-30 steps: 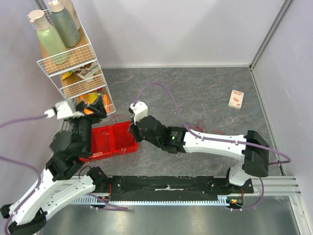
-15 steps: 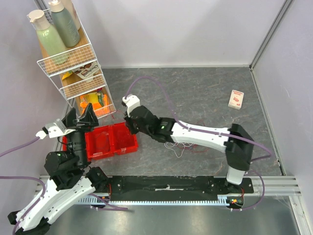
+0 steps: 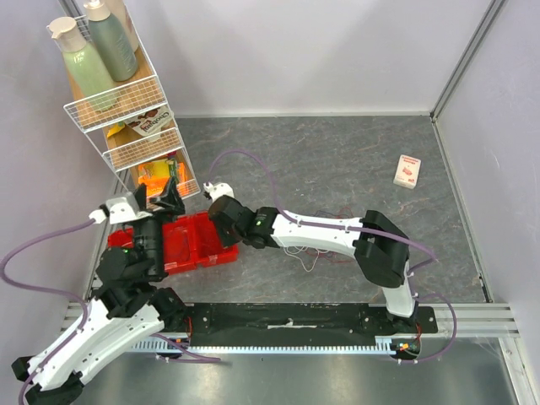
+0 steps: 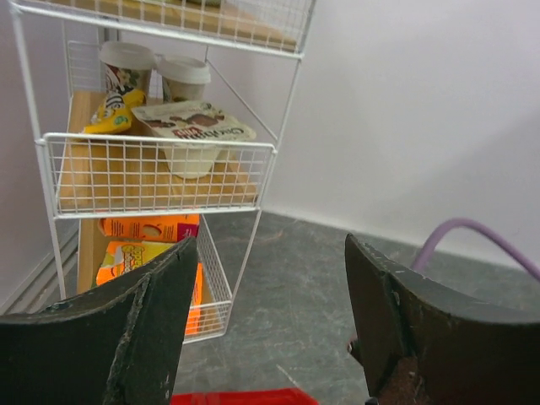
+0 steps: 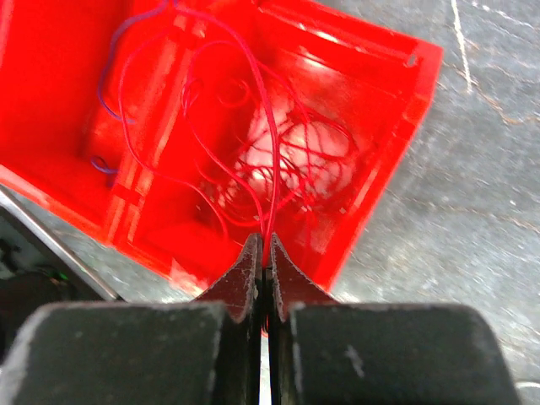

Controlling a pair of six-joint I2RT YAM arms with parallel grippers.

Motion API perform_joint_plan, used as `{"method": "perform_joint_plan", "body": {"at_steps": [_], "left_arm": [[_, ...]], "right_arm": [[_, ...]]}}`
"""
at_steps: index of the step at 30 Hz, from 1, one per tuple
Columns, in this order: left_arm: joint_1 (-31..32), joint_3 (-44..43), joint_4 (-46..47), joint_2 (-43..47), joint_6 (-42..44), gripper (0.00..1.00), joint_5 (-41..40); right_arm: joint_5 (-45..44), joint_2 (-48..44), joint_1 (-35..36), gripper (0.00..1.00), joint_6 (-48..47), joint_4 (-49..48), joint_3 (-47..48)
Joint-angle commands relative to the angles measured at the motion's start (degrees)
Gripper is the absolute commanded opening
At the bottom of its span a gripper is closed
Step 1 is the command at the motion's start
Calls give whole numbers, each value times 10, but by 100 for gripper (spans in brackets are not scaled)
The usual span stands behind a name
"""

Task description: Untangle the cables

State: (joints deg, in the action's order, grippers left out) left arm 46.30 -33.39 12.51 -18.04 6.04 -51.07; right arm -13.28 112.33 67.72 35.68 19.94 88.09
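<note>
The cables are thin wires. A red cable (image 5: 268, 152) runs up from a tangle in the red bin (image 5: 419, 80), with a dark purple one (image 5: 108, 76) at the bin's left. My right gripper (image 5: 264, 245) is shut on the red cable just above the bin. From above, the right gripper (image 3: 221, 218) sits at the right compartment of the red bin (image 3: 181, 245). More white and red cables (image 3: 302, 251) lie on the table under the right arm. My left gripper (image 3: 159, 201) hovers open over the bin's back edge, empty, facing the rack; its fingers (image 4: 143, 329) stand wide apart.
A white wire rack (image 3: 126, 126) with bottles and snack packs stands at the back left, close to the left gripper; its lower baskets (image 4: 160, 173) fill the left wrist view. A small card box (image 3: 407, 170) lies far right. A lilac hose (image 4: 472, 232) arcs behind.
The right arm has folded at the elbow and come down lower over the bin, still shut. The left gripper dipped left, then swung back toward the rack, staying open.
</note>
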Motion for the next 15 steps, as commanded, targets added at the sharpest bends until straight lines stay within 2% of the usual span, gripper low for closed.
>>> {"method": "perform_joint_plan", "body": {"at_steps": [1,4,6,10,15], "left_arm": [[-2,-21,-21,-31,-27,76,-16],[-2,-31,-63,-38,-54,76,-39],[-2,-61,-163,-52,-144,77,-69],[-2,-113,-391,-109,-331,78,-79],[-2,-134,-516,-170,-427,81,-47]], "right_arm": [[18,44,-1,0,71,11,64],[5,56,-1,0,87,24,73],[4,53,-1,2,86,22,68],[-9,32,-1,8,79,20,48],[32,-4,-1,29,48,-16,17]]}}
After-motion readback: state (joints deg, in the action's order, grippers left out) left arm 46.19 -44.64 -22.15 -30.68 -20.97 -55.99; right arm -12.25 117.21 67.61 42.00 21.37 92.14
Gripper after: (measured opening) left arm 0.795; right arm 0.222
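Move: The right hand, shut on the red cable, hangs near the near right corner of the red bin's right compartment, whose middle lies about 4 cm ahead, 5 cm left and 8 cm below. The middle compartment sits 11 cm left of that one, and the remaining cable pile is roughly 25 cm right of the hand and 4 cm ahead. From the open left hand the right compartment lies some 6 cm ahead, 5 cm right and 33 cm below. The right fingers, still pinching the red cable at first, part by about a fifth of their range to let go of it over the right compartment, after the hand has shifted 2 cm left and sunk about as much. Meanwhile the empty left hand, fingers staying open, drops some 6 cm towards the red bin, edging slightly forward and to the right, and tips down about 20 degrees. ##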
